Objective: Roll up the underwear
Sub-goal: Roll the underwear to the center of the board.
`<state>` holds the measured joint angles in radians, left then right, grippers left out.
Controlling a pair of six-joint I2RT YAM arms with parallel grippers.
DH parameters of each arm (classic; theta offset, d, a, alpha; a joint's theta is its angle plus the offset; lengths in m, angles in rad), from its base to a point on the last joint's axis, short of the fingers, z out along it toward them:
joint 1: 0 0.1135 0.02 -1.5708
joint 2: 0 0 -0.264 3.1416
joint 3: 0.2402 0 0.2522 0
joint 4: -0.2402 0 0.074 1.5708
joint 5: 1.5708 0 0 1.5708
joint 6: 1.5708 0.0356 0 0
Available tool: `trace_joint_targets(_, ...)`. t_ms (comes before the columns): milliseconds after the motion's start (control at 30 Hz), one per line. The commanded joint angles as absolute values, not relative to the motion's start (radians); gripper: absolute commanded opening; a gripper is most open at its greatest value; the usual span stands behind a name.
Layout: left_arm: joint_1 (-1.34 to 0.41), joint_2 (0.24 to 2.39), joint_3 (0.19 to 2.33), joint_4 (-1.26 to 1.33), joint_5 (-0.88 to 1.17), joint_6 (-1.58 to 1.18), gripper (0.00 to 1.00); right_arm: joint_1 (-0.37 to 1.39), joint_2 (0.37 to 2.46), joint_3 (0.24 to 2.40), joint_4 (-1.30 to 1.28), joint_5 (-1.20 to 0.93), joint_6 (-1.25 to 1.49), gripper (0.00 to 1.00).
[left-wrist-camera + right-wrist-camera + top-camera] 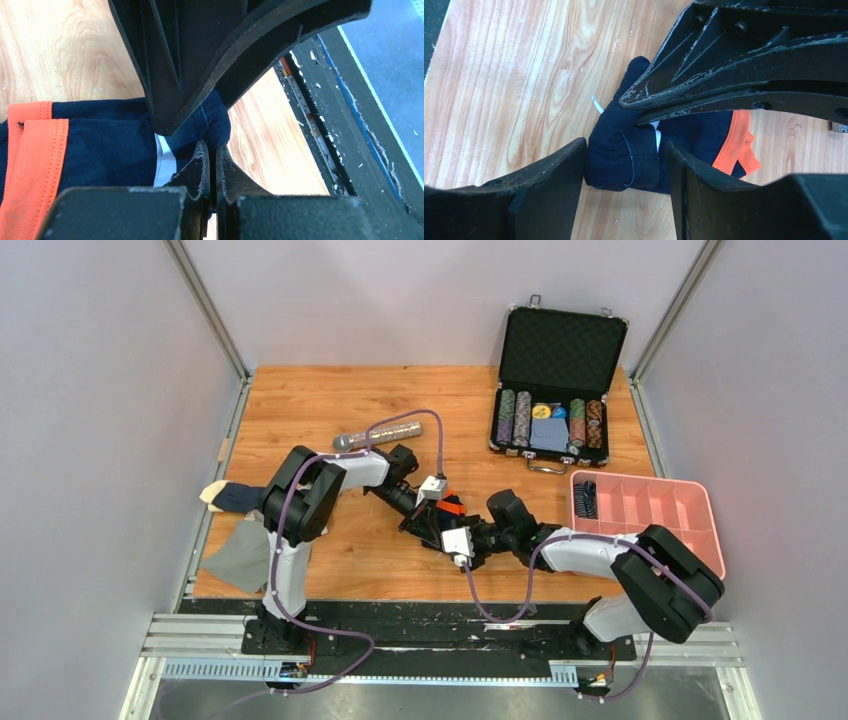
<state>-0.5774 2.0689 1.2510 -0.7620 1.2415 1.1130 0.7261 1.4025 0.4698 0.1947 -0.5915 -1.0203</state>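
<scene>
The plain navy underwear (450, 506) with an orange band lies mid-table between both arms. In the left wrist view the underwear (107, 145) spreads left of my left gripper (211, 148), which is shut with a fold of navy cloth pinched at its tips. The right wrist view shows a folded, partly rolled end of the underwear (616, 125). My right gripper (626, 146) has that end between its jaws, each finger against one side. The left gripper (631, 107) presses onto the cloth from above. A second underwear (232, 498), navy with a tan band, lies at the table's left edge.
A flat grey cloth (240, 555) lies at the front left. A microphone (375, 433) rests behind the arms. An open black case (556, 390) of poker chips stands at the back right, with a pink divided tray (650, 515) in front of it.
</scene>
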Motion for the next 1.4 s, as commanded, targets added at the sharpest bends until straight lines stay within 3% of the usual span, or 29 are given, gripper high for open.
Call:
trace_joint_targets(0,-0.565,2.097,1.255,-0.801,1.253,1.051,0.0,0.745,1.439,0.45,0.303,-0.565,-1.037,0.58)
trace_joint_targets(67,-0.559,2.101,1.253,-0.795,1.265,1.028,0.0,0.748,1.45,0.449,0.315,-0.556,-1.024,0.55)
trace_joint_targets(133,-0.55,2.1,1.242,-0.769,1.277,0.978,0.0,0.747,1.456,0.465,0.282,-0.566,-1.022,0.42)
trace_joint_targets(333,-0.529,2.033,1.158,-0.588,1.252,0.771,0.0,0.743,1.47,0.549,0.1,-0.572,-1.013,0.18)
trace_joint_targets(533,-0.491,2.004,1.12,-0.511,1.209,0.53,0.0,0.702,1.567,0.772,-0.284,-0.629,-0.991,0.06)
trace_joint_targets(633,-0.454,2.028,1.131,-0.527,1.256,0.449,0.0,0.686,1.608,0.843,-0.391,-0.671,-1.01,0.05)
trace_joint_targets(933,-0.443,2.138,1.283,-0.844,1.309,0.569,0.0,0.609,1.755,1.035,-0.617,-0.765,-0.792,0.03)
trace_joint_targets(1367,-0.367,2.249,1.36,-0.849,1.29,0.442,0.01,0.452,2.123,1.284,-0.886,-1.048,-0.558,0.01)
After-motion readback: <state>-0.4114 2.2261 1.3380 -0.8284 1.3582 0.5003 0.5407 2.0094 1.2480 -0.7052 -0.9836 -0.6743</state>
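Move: The left fingers already hold the left end of the underwear's rolled near edge, right at their tips. The open right fingers straddle its right end, which lies about 1 cm farther left and 2 cm below them. From the right hand the orange waistband is some 8 cm ahead and 2 cm left, 3 cm lower, and the chip tube roughly 22 cm ahead and 16 cm left. The right fingers pinch the roll's right end, then both hands tip it forward some 50 degrees, shifting forward-left. ##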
